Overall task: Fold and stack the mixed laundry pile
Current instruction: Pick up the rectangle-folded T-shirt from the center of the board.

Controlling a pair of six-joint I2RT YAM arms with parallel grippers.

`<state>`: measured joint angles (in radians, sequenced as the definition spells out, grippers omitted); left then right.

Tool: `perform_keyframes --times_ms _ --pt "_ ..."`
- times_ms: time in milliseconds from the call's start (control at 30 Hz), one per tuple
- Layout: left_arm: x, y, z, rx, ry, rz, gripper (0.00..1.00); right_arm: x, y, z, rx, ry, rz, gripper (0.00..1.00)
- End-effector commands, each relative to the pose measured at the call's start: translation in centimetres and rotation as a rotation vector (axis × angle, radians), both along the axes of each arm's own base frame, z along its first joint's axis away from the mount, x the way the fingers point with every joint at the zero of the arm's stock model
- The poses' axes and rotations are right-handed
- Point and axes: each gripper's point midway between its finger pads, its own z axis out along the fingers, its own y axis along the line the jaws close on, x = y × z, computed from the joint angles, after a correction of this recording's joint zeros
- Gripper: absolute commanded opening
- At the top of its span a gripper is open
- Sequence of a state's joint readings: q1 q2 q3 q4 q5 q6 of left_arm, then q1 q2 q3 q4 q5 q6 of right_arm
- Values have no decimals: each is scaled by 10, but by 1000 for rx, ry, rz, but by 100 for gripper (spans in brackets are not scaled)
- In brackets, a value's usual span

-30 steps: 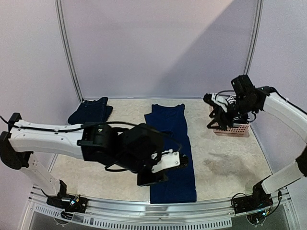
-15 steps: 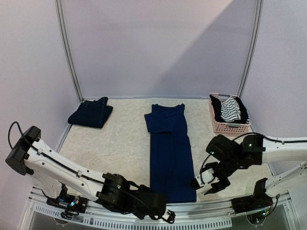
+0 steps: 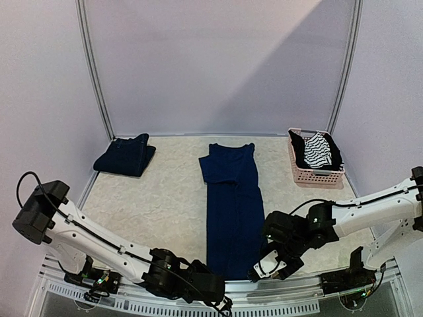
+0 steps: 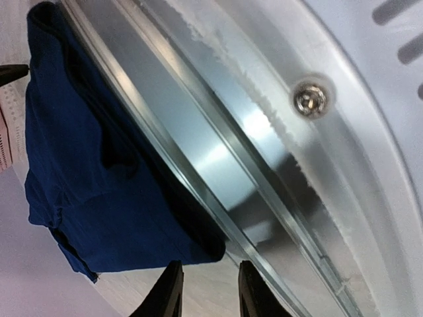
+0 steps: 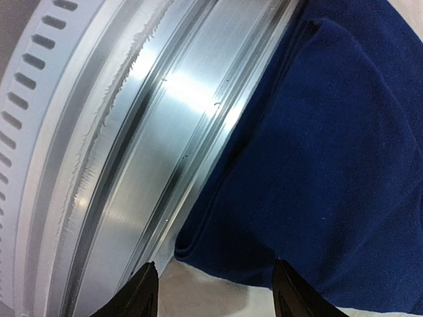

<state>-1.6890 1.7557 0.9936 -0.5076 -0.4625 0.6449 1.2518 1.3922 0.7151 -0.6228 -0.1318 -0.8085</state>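
Note:
The navy T-shirt [image 3: 234, 208] lies folded into a long strip down the middle of the table, its hem at the front rail. My left gripper [image 3: 223, 302] hangs low at the hem's left corner. In the left wrist view the gripper [image 4: 210, 294] is open, nothing between its fingers [image 4: 173, 294], and the shirt corner [image 4: 198, 247] sits just ahead. My right gripper [image 3: 262, 269] is at the hem's right corner. In its wrist view the gripper [image 5: 215, 294] is open wide just short of the shirt's folded corner [image 5: 198, 244]. The denim piece [image 3: 124, 156] sits folded at the back left.
A pink basket [image 3: 319, 177] at the back right holds the black-and-white striped piece [image 3: 318, 149]. The aluminium front rail [image 4: 218, 152] runs right under both grippers and shows again in the right wrist view [image 5: 152, 132]. Grey walls enclose the table.
The right arm has swung from the basket down to the shirt's near right corner. The left arm has dropped from mid-table to the front rail at the left corner.

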Motion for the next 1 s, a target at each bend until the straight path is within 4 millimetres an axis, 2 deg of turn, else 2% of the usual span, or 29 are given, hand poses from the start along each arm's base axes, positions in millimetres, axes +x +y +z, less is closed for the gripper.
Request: perform_keyframes --times_ms 0,100,167,267,333,400,467,600,733,800,967 --pt "-2 -6 -13 6 -36 -33 30 -1 1 -12 -28 -23 28 59" --pt "-2 -9 -21 0 -36 -30 28 -3 0 -18 -52 -22 34 55" --pt "-2 -10 -23 0 -39 -29 25 -3 -1 -20 -64 -20 36 48" --pt "1 -11 -25 -2 -57 -22 16 -2 3 -18 -57 -23 28 36" --pt "3 -12 -22 -13 -67 -14 8 -1 5 -15 -50 -24 22 25" --pt "4 -13 -18 -26 -66 -3 0 -2 6 -13 -59 -17 21 10" --pt "8 -14 -9 -54 -67 28 0 -2 4 -9 -63 -13 18 2" --pt "27 -15 21 -163 -60 140 0 4 1 15 -14 -47 -4 0" --pt "51 -17 56 -304 -69 248 0 23 -1 44 38 -75 -73 0" --pt "61 -19 69 -352 -75 282 0 40 -1 59 73 -102 -122 0" --pt "102 -22 91 -447 -124 432 0 94 -2 95 197 -199 -271 0"
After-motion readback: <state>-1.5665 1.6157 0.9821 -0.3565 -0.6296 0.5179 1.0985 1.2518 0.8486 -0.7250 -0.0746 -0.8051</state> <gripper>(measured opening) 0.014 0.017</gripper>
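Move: The T-shirt's near left corner is between the left hand's open fingers, about 1 cm to the right and 2 cm below. The near right corner lies some 1 cm to the left of the right hand and 2 cm below. The T-shirt stretches straight out over the board, its middle roughly 25 cm ahead of both hands, about 8 cm to the left hand's right and 8 cm to the right hand's left. Both hands dip, pinch the T-shirt's near corners, then lift about 8 cm and carry forward some 6 cm. ##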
